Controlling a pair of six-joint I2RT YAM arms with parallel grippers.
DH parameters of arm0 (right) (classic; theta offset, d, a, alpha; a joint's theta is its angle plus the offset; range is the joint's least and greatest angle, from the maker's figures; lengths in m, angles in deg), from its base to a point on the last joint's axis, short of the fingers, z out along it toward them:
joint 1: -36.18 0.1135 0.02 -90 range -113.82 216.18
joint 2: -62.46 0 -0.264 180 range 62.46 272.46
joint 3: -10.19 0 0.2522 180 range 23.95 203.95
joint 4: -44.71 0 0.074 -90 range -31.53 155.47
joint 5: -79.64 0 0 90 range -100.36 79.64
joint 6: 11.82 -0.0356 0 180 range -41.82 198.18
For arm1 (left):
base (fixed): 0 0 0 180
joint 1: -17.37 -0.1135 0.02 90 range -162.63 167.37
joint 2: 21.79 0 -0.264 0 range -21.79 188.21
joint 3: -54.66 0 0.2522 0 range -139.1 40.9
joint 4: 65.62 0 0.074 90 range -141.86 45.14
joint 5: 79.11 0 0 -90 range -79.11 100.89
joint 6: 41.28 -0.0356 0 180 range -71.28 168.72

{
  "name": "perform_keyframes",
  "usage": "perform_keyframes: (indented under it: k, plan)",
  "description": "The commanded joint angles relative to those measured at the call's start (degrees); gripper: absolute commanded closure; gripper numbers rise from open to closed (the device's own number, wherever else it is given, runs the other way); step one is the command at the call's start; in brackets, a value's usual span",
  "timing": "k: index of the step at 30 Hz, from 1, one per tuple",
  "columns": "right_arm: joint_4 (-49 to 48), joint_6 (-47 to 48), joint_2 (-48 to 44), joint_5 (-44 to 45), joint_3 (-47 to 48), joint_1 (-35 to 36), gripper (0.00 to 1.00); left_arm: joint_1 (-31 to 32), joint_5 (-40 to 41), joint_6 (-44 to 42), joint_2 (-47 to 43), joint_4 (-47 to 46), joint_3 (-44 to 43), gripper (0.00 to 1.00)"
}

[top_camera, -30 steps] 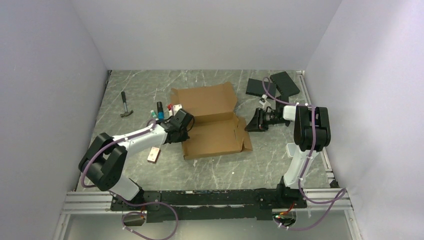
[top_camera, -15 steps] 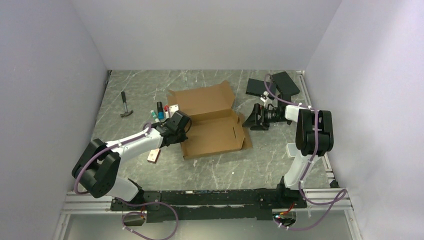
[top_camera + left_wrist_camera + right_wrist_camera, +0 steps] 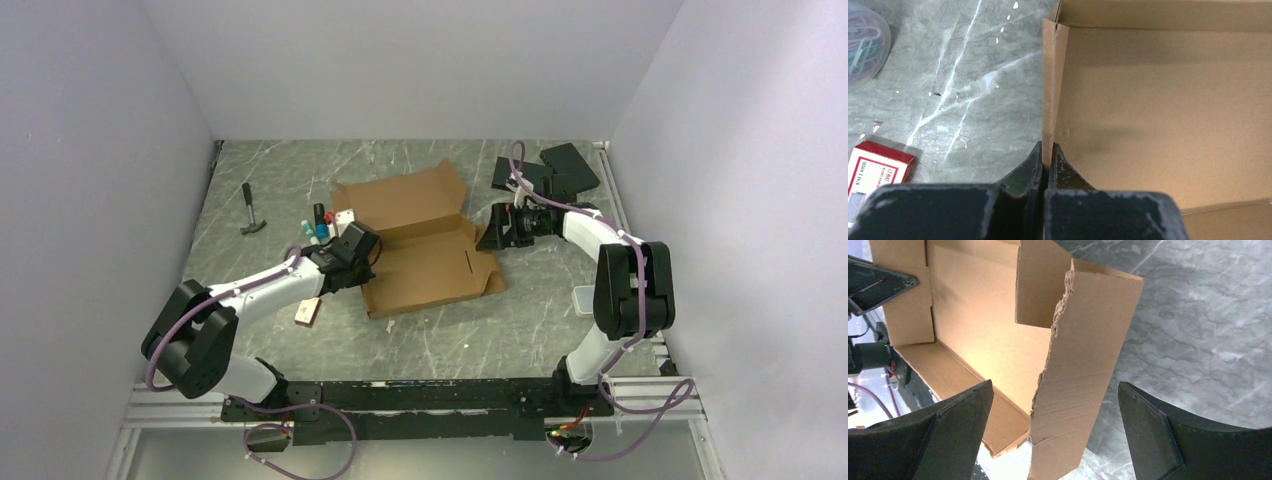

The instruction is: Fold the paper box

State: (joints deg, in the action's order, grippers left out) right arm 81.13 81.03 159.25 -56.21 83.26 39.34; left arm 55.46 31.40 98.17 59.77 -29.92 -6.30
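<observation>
The brown paper box [image 3: 425,245] lies open in the middle of the table, its lid panel toward the back. My left gripper [image 3: 360,262] is at the box's left edge. In the left wrist view it [image 3: 1047,150] is shut on the upright left side wall of the box [image 3: 1158,110]. My right gripper [image 3: 492,232] is at the box's right end. In the right wrist view it [image 3: 1055,385] stands wide open, and a raised side flap [image 3: 1088,340] with a ragged edge rises between the fingers, touching neither.
A hammer [image 3: 250,212] and several small items [image 3: 320,222] lie left of the box. Black slabs [image 3: 560,168] sit at the back right. A small block [image 3: 308,310] lies under the left arm. A red staple box [image 3: 878,167] and a paper-clip tub [image 3: 863,42] are beside the left gripper.
The right gripper has opened wide and risen at the box's right flap. The box has shifted slightly left. The left gripper stays shut on the wall.
</observation>
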Motion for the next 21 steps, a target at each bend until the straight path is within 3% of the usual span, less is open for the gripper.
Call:
perform_keyframes:
  k: [1, 3, 6, 12, 16, 21]
  plan:
    - [-0.4, 1.9, -1.7, 5.7, 0.6, 0.9, 0.0, 0.3, 1.1, 2.4, -2.3, -0.9, -1.0, 1.0]
    - [-0.4, 2.3, -1.2, 8.5, 0.8, 1.5, 0.03, 0.3, 1.0, 2.7, -2.8, -0.7, -0.9, 1.0]
    - [-0.3, 3.1, -1.1, 13.7, 1.2, 3.3, 0.2, 0.3, 0.8, 3.2, -3.4, -0.4, -0.9, 1.0]
    - [-1.6, 4.9, -4.6, 20.8, 1.3, 5.2, 0.7, 0.4, -0.1, 5.6, -0.3, 4.5, -4.3, 1.0]
    - [-2.7, 6.1, -8.2, 23.9, 0.9, 6.1, 0.97, 0.4, -1.1, 6.8, 2.2, 6.4, -6.3, 1.0]
    - [-3.1, 6.4, -11.8, 22.5, 0.6, 7.1, 1.0, 0.5, -1.7, 6.0, 4.1, 6.6, -8.8, 1.0]
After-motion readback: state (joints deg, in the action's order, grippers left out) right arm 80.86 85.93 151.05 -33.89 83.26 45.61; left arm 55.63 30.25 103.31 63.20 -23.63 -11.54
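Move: Some 3 cm below the right hand and 1 cm to its right stands the box's right end flap, between the open fingers. From that hand the tray's middle is about 10 cm left and 5 cm back, the lid panel 14 cm left and 8 cm farther out, and the nearer black notebook 14 cm ahead, 6 cm right. The left hand already pinches the tray's left wall; the flap lies roughly 20 cm to its right and 4 cm farther out. Sinking about 2 cm while easing right and forward, the right hand tips its fingers some 20–25 degrees more steeply down and closes them from wide open, pinching the free edge of the right end flap. It then lifts about 3.5 cm, still drifting forward. The left hand keeps its pinch on the left wall, shifting under a centimetre or so and turning slightly counter-clockwise. ##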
